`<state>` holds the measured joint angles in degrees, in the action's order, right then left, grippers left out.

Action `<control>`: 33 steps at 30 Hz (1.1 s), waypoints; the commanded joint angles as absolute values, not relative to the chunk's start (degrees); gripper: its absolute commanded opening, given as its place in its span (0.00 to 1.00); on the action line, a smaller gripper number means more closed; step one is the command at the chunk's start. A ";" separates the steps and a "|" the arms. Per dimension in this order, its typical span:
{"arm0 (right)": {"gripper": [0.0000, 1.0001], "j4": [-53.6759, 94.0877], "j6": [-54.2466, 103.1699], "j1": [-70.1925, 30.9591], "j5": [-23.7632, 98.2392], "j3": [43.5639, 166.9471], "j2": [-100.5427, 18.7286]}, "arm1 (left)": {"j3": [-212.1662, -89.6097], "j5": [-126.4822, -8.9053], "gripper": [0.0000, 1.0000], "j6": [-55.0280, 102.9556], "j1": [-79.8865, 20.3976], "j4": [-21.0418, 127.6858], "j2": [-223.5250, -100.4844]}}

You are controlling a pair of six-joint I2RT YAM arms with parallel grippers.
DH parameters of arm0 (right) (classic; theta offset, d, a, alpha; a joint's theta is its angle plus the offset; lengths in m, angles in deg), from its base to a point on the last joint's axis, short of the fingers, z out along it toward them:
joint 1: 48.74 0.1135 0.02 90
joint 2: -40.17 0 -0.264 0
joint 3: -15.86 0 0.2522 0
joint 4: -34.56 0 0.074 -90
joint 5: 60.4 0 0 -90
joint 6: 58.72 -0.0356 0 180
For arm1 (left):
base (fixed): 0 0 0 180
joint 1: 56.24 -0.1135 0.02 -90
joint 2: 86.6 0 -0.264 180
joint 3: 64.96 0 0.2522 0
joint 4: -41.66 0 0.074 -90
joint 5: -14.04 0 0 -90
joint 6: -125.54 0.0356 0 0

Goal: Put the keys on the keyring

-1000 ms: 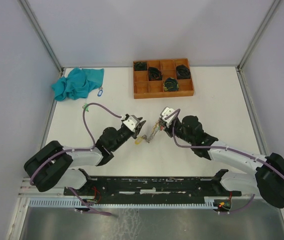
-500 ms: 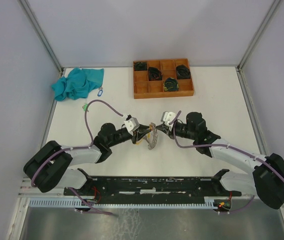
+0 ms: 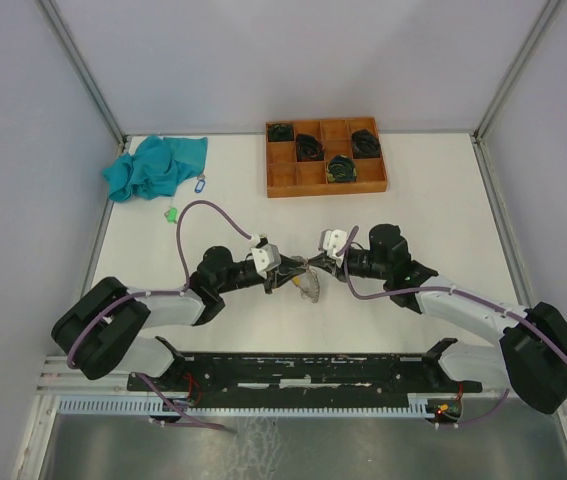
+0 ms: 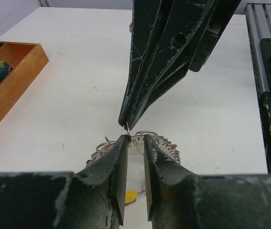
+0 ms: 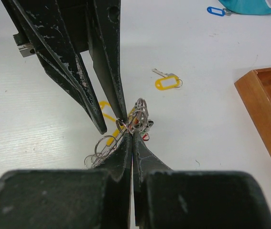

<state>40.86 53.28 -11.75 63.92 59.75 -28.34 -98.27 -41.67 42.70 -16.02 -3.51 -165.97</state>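
A bunch of metal rings, the keyring [image 3: 309, 287] [image 4: 161, 141] [image 5: 141, 110], hangs between my two grippers near the table's middle front. My right gripper [image 3: 315, 263] [image 5: 133, 132] is shut on one ring of the bunch, and its tips [image 4: 126, 125] meet my left gripper head-on. My left gripper [image 3: 288, 273] [image 4: 135, 139] [image 5: 113, 125] stands a narrow gap open, one fingertip touching that ring. A yellow tag [image 4: 131, 195] lies on the table under the left jaws. A yellow-tagged key [image 5: 168, 83] lies loose on the table beyond the bunch.
A blue-tagged key [image 3: 200, 184] [image 5: 215, 10] lies by a teal cloth [image 3: 155, 165] at the back left, with a green-tagged key [image 3: 170, 213] in front of it. A wooden compartment tray [image 3: 325, 190] [image 4: 16, 71] holds black coiled bundles at the back.
Both grippers have swung toward each other and now meet tip to tip. The right gripper has carried the ring bunch along. The left jaws have narrowed a little.
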 commanded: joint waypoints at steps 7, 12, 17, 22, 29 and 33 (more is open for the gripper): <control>0.01 44.52 53.99 -11.96 66.24 61.15 -27.99 | -99.28 -41.26 0.21 46.44 -16.25 -5.99 -166.89; 0.01 44.42 53.70 -11.99 66.87 61.17 -27.94 | -99.37 -42.33 0.16 46.32 -16.21 -6.00 -167.00; 0.01 42.79 54.05 -11.93 67.79 61.63 -28.04 | -99.53 -41.98 0.12 46.10 -16.26 -6.28 -167.32; 0.05 40.02 54.49 -11.96 69.04 62.52 -28.03 | -99.48 -41.40 0.03 46.20 -16.22 -7.10 -167.97; 0.26 28.13 59.10 -12.27 66.59 64.38 -24.96 | -97.89 -40.14 0.03 52.27 -16.21 -6.51 -167.30; 0.37 25.14 62.02 -12.78 66.44 63.69 -21.77 | -97.35 -39.37 0.03 56.19 -16.17 -4.29 -165.68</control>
<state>28.79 58.19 -12.19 66.59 62.29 -25.47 -97.77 -41.21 49.11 -16.02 -3.34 -167.70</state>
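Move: My right fingers are shut on the keyring's top wire loop, and that loop already stands between my left fingertips. The bundle hangs about 4 cm below my left hand, a centimetre to its right and a centimetre back; from my right hand it is likewise 4 cm down and 1 cm back, 1 cm to the left. A loose yellow-tagged key lies on the table some 12 cm ahead and 9 cm left of my left hand, 13 cm down. The wooden box is about 35 cm ahead of that hand, 6 cm right, 11 cm down. I close my left fingers from about a quarter open onto the keyring's wire loop while my right hand keeps its pinch, easing back slightly. Once the left has shut, I open my right fingers to about a third and draw that hand back some 1.5 cm and about 1 cm to the right, off the loop; my left hand keeps its hold and sinks about 1.5 cm. ##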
